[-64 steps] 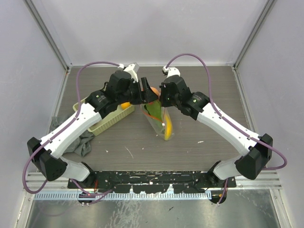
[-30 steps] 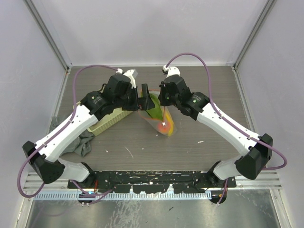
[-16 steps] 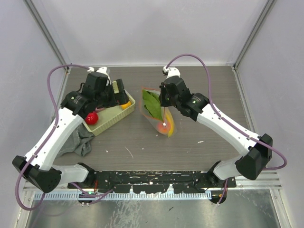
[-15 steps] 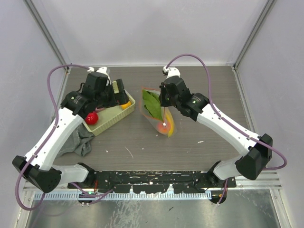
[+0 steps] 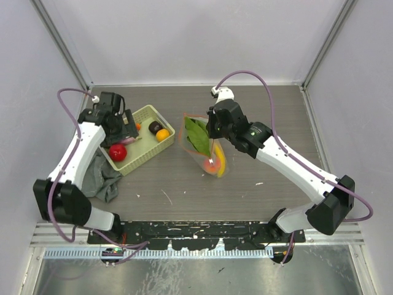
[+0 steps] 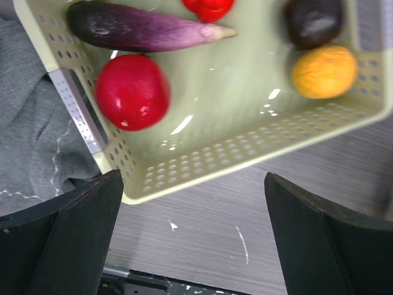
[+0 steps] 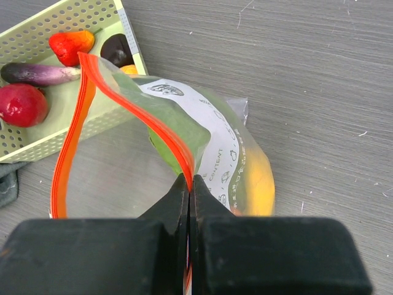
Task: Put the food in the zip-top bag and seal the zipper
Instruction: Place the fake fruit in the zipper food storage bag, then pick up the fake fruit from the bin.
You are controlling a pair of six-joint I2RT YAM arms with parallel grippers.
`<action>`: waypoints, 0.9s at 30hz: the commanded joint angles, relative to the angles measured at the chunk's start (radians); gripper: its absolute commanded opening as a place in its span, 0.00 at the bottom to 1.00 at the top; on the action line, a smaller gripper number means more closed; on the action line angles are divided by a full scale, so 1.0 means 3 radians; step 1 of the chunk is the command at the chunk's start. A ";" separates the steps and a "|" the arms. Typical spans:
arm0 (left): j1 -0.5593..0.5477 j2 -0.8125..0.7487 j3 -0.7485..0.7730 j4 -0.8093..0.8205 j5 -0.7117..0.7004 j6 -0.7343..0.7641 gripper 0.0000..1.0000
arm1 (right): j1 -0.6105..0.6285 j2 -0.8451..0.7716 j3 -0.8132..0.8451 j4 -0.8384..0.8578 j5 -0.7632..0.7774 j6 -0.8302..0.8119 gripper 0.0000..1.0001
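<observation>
The clear zip-top bag (image 5: 207, 153) lies mid-table, mouth towards the basket, with a green leaf (image 5: 196, 135) and yellow banana (image 7: 259, 178) inside. My right gripper (image 7: 189, 179) is shut on the red-orange zipper (image 7: 161, 129), holding that edge of the mouth up. Over the yellow-green basket (image 5: 147, 157) hovers my left gripper (image 6: 193, 184), open and holding nothing. More food lies in the basket: a red ball (image 6: 132, 92), a purple eggplant (image 6: 135, 27), an orange piece (image 6: 323, 70), a dark brown piece (image 6: 313, 21) and a red piece (image 6: 209, 7).
A crumpled grey cloth (image 5: 101, 181) lies against the basket's left side, near the table's left edge. The enclosure walls stand at the left, right and back. White scratches mark the wood in front of the basket.
My left arm has swung away from the bag's mouth to the left and now hangs over the basket with its jaws wide. The right gripper has kept its hold on the zipper.
</observation>
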 commanded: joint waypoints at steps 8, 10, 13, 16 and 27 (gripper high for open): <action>0.0406 0.0908 0.0503 -0.0228 -0.0114 0.0272 0.98 | 0.0012 -0.0205 0.0010 0.0185 0.0117 -0.0082 0.01; 0.0467 0.1061 0.0551 -0.0248 -0.0030 0.0298 0.98 | 0.0012 -0.0205 -0.0010 0.0188 0.0113 -0.0085 0.01; 0.0502 0.1244 0.0599 -0.0256 0.0067 0.0313 0.98 | 0.0012 -0.0198 -0.0027 0.0195 0.0120 -0.0091 0.01; 0.0562 0.1354 0.0596 -0.0241 0.0189 0.0318 1.00 | 0.0008 -0.0182 -0.0020 0.0194 0.0108 -0.0102 0.01; 0.0640 0.1641 0.0605 -0.0310 0.0405 0.0328 0.99 | 0.0012 -0.0184 -0.0049 0.0237 0.0081 -0.0103 0.01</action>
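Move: The left hand, open and empty, hangs over the basket; the red fruit lies some 15 cm below it, about 5 cm to its left and 3 cm ahead. The eggplant is roughly 6 cm farther out than the fruit and 2 cm to the right of it, the red pepper 9 cm out and 8 cm right of it, the grey cloth 9 cm nearer and 5 cm left. From the right hand, pinching the bag, the fruit is about 35 cm left, 2 cm ahead, 21 cm below. The left hand heads down into the basket onto the red fruit, sinking some 11 cm while going about 5 cm left and 3 cm forward, the sideways part mostly early and the last stretch almost straight down and slowing. Its wrist tips about 25 degrees until the fingers point nearly at the basket floor. The fingers stay wide open, coming down close astride the fruit; contact can't be made out. ##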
